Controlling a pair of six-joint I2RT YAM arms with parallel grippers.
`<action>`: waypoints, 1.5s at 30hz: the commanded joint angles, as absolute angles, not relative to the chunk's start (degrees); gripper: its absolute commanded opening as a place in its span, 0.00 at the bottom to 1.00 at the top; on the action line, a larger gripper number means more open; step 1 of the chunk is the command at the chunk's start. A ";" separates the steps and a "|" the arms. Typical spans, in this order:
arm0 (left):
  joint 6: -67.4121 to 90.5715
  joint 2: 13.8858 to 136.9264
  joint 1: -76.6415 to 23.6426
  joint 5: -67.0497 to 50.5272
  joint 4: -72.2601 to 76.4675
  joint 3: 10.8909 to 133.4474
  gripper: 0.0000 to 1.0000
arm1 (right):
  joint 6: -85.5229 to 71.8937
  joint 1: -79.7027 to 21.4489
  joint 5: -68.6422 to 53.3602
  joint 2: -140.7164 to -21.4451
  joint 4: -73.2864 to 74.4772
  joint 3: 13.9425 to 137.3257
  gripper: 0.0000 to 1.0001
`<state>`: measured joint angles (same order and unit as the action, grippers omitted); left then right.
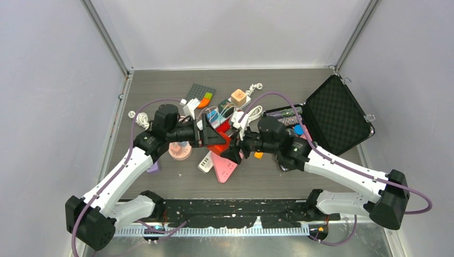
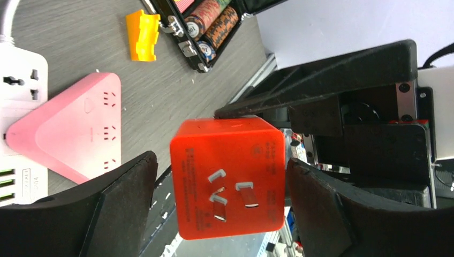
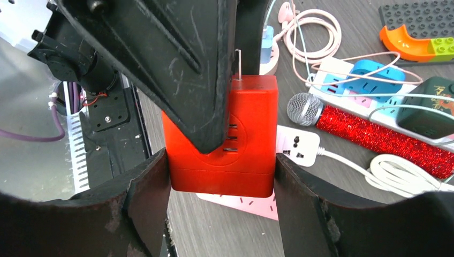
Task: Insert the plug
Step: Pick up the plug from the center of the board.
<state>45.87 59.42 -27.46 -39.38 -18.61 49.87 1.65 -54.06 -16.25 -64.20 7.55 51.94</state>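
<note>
The plug [image 2: 227, 176] is a red cube with three metal prongs [image 2: 235, 195], held in the air above the table. My right gripper [image 3: 220, 160] is shut on the plug [image 3: 251, 134], with both fingers pressed to its sides. My left gripper [image 2: 220, 163] stands open around the same cube, with a clear gap at one finger and a thin one at the other. In the top view the plug [image 1: 222, 140] sits between both grippers at the middle of the table. A pink triangular power strip [image 2: 75, 134] lies on the table below.
A white power strip [image 2: 21, 80] lies beside the pink one. An open black case [image 1: 332, 115] holding poker chips [image 2: 211, 24] stands at the right. A red glitter microphone [image 3: 375, 134], a blue socket strip [image 3: 375, 75], cables and a Lego plate [image 1: 201, 93] crowd the back.
</note>
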 commanded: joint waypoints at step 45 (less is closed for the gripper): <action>97.40 45.93 -26.02 -31.60 -15.40 54.64 0.00 | -13.36 -54.36 -18.58 -65.72 -25.64 53.64 0.95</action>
<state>91.35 47.66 -26.17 -28.71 -22.81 55.16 -10.44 -54.06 -18.74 -66.00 -18.06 51.27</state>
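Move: The red cube plug, held in the air by the right hand, sits between the left hand's open pads, about 1 cm back, 2 cm to the right and 1 cm low of their midpoint. From the right hand the plug lies only about 1 cm to the left, level with it. Counted from the right hand, the pink triangular block is some 20 cm below and 2 cm right, and the white power strip about 3 cm ahead, 2 cm left and 20 cm down. Easing back about 1 cm, the left hand closes its pads on the plug. The right fingers hold still, then open wide to let go. Both hands then climb together: the left lifts the plug about 10 cm while drifting some 2 cm left and rolling roughly 40 degrees about its fingers, counter-clockwise looking along them; the right, still open and close around the plug, rises about 9 cm and goes 3–4 cm left, its fingers tipping up to near level. ##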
